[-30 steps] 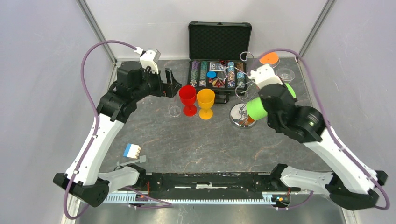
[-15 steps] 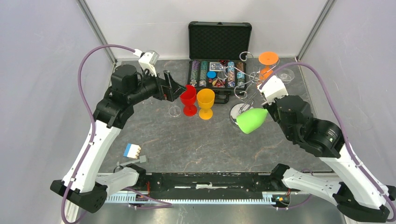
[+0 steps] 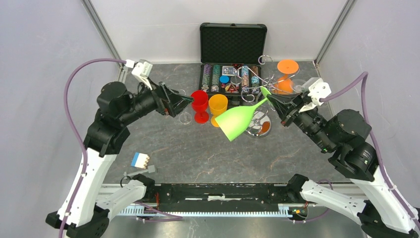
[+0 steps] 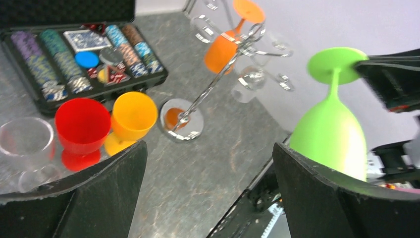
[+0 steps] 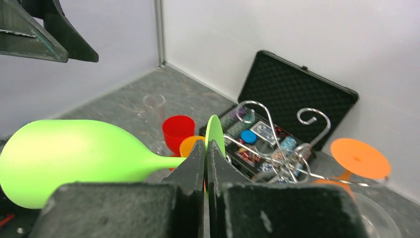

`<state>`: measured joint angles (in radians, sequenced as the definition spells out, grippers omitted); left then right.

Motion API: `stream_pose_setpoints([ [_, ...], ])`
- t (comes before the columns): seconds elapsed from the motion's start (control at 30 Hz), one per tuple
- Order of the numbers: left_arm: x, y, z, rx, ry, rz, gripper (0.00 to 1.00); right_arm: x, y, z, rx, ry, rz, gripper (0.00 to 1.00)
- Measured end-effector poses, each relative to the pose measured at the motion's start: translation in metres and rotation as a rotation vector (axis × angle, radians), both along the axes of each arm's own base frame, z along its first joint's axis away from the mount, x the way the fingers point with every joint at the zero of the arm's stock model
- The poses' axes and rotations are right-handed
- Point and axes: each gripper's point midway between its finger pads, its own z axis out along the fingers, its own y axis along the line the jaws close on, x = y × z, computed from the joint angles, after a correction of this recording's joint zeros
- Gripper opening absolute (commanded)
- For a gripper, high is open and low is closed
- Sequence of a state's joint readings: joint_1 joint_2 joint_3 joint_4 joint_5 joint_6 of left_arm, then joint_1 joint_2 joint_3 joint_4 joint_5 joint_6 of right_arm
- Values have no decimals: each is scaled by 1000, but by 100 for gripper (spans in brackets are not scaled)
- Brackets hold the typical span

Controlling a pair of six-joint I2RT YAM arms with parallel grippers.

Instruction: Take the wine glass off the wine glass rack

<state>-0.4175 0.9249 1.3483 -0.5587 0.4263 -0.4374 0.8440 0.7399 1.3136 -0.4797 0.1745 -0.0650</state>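
A green wine glass (image 3: 236,122) lies sideways in the air, its bowl pointing left over the table, just left of the rack. My right gripper (image 3: 272,98) (image 5: 206,145) is shut on the rim of its round foot (image 5: 214,134). The silver wire wine glass rack (image 3: 259,125) (image 5: 277,148) (image 4: 184,119) stands on its shiny disc base behind the glass. An orange wine glass (image 3: 285,79) (image 4: 225,47) still hangs upside down on it. My left gripper (image 3: 179,99) (image 4: 209,147) hovers open and empty beside the red glass, facing the green glass (image 4: 329,134).
A red glass (image 3: 199,105) and a yellow glass (image 3: 218,109) stand upright mid-table, with a clear glass (image 3: 185,118) by them. An open black case (image 3: 233,59) of poker chips sits at the back. A small blue-and-white block (image 3: 140,159) lies front left.
My right gripper has swung the green wine glass to the left, holding it sideways in the air. My left arm drew back to the left, still open.
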Motion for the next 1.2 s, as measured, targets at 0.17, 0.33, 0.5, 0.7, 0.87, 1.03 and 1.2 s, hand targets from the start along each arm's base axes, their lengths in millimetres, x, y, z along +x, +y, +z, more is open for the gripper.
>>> stream_pose_setpoints([
  [0.17, -23, -3, 30, -132, -48, -53, 100, 4, 15, 8, 105, -8, 31, 0],
  [0.33, -40, -5, 52, -244, -60, -91, 100, 20, 17, 9, 221, -3, -29, 0],
  [0.5, -52, -3, 65, -331, -62, -108, 100, 35, 21, 17, 346, -28, -78, 0],
  [0.7, -61, -11, 73, -420, -39, -184, 99, 55, 39, 25, 412, -49, -88, 0],
  [0.87, -57, -19, 74, -471, -8, -231, 89, 73, 60, 10, 385, -24, -89, 0],
  [1.03, -51, -24, 71, -500, 15, -245, 78, 77, 71, 7, 387, -28, -65, 0],
  [1.2, -33, -26, 52, -537, 94, -187, 69, 76, 80, 11, 391, -47, -22, 0],
])
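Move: The green wine glass, held near its foot by the right hand, has its bowl about 15 cm to the left hand's right, 6 cm back and some 4 cm higher. Below that hand, about 13 cm ahead, stand the red glass 2 cm to the right and the yellow one 10 cm to the right. From the right hand, the waiting left gripper is roughly 24 cm left, 2 cm back and slightly lower; the rack's top is 12 cm ahead, 3 cm right. Still pinching the green glass near its foot, the right hand carries it left and forward, about 8 cm each way, towards the left gripper and rolls it some 20 degrees so the mouth lifts. The left hand rises 7 cm while drawing back 6, then eases forward and down, rolling about 30 degrees to point its fingers up at the bowl; late on they start closing at the rim, contact not clear. ##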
